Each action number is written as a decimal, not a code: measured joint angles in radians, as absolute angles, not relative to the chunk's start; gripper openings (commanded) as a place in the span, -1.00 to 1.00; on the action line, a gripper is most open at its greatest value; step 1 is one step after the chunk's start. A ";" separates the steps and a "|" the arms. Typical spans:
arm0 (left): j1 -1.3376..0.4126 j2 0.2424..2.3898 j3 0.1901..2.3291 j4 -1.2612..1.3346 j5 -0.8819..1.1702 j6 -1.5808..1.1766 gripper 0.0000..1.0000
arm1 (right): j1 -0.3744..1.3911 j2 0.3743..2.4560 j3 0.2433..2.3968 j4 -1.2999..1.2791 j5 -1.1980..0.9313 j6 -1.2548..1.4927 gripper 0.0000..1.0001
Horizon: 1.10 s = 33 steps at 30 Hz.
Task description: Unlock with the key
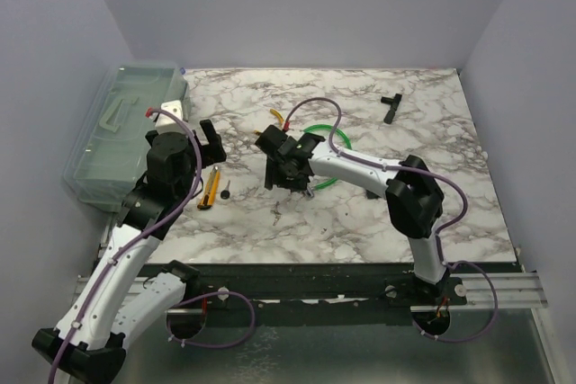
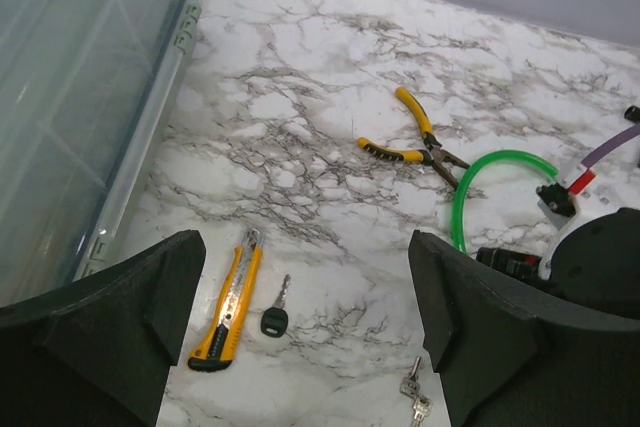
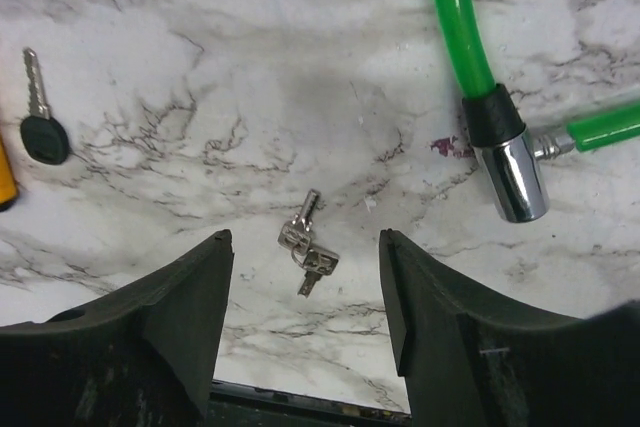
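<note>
The key (image 3: 307, 244) is a pair of tiny silvery keys on a ring, lying flat on the marble table (image 1: 360, 222). It also shows at the bottom of the left wrist view (image 2: 415, 399). My right gripper (image 3: 305, 243) hovers right over it, open, with one finger on either side and nothing held. A green cable lock (image 3: 460, 27) with a chrome cylinder (image 3: 512, 175) lies just right of the key. My left gripper (image 2: 305, 247) hangs open and empty above the table to the left (image 1: 211, 141).
A yellow utility knife (image 2: 228, 307) and a black-headed key (image 2: 274, 319) lie left of the silvery keys. Yellow-handled pliers (image 2: 415, 142) lie farther back. A clear plastic box (image 1: 126, 132) stands at the left edge, and a black T-shaped tool (image 1: 390, 105) lies at the back right.
</note>
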State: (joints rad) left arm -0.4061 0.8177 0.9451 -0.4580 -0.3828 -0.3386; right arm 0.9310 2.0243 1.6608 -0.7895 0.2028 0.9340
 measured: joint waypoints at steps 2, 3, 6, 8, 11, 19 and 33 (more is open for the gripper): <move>-0.405 0.786 0.945 -0.457 -0.396 -0.340 0.81 | 0.949 2.031 1.660 -0.809 0.205 0.943 0.28; -0.403 0.776 0.945 -0.457 -0.400 -0.340 0.81 | 0.957 2.036 1.660 -0.814 0.206 0.946 0.27; -0.398 0.764 0.945 -0.456 -0.409 -0.340 0.81 | 0.982 2.059 1.661 -0.825 0.209 0.962 0.22; -0.394 0.762 0.945 -0.456 -0.411 -0.341 0.81 | 0.992 2.079 1.661 -0.836 0.209 0.973 0.19; -0.392 0.765 0.945 -0.457 -0.411 -0.341 0.81 | 1.003 2.107 1.661 -0.842 0.208 0.986 0.15; -0.379 0.760 0.945 -0.456 -0.411 -0.344 0.81 | 1.023 2.180 1.715 -0.873 0.208 0.998 0.08; -0.358 0.743 0.945 -0.456 -0.410 -0.351 0.81 | 1.035 2.221 1.770 -0.913 0.209 0.983 -0.53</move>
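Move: The small keys on their ring lie some 4 cm back, 2 cm left of and 7 cm below the open right hand. From that hand, the chrome barrel of the green lock is about 7 cm to the right and 1 cm ahead, the black car key about 14 cm left and 1 cm ahead, and the yellow knife 18 cm left and 3 cm ahead, all on the table. From the empty left hand, the keys are about 5 cm back, 16 cm right and 27 cm down. The ringed keys are met by the right fingertips, which come back and then down onto them, sinking about 6 cm with a slight leftward drift while the fingers swing some 10 degrees closer to vertical. Low over the table the half-open fingers then narrow and pinch the heads of the keys from both sides. The empty left hand rises and shifts left about 2 cm each way, clear of everything. ##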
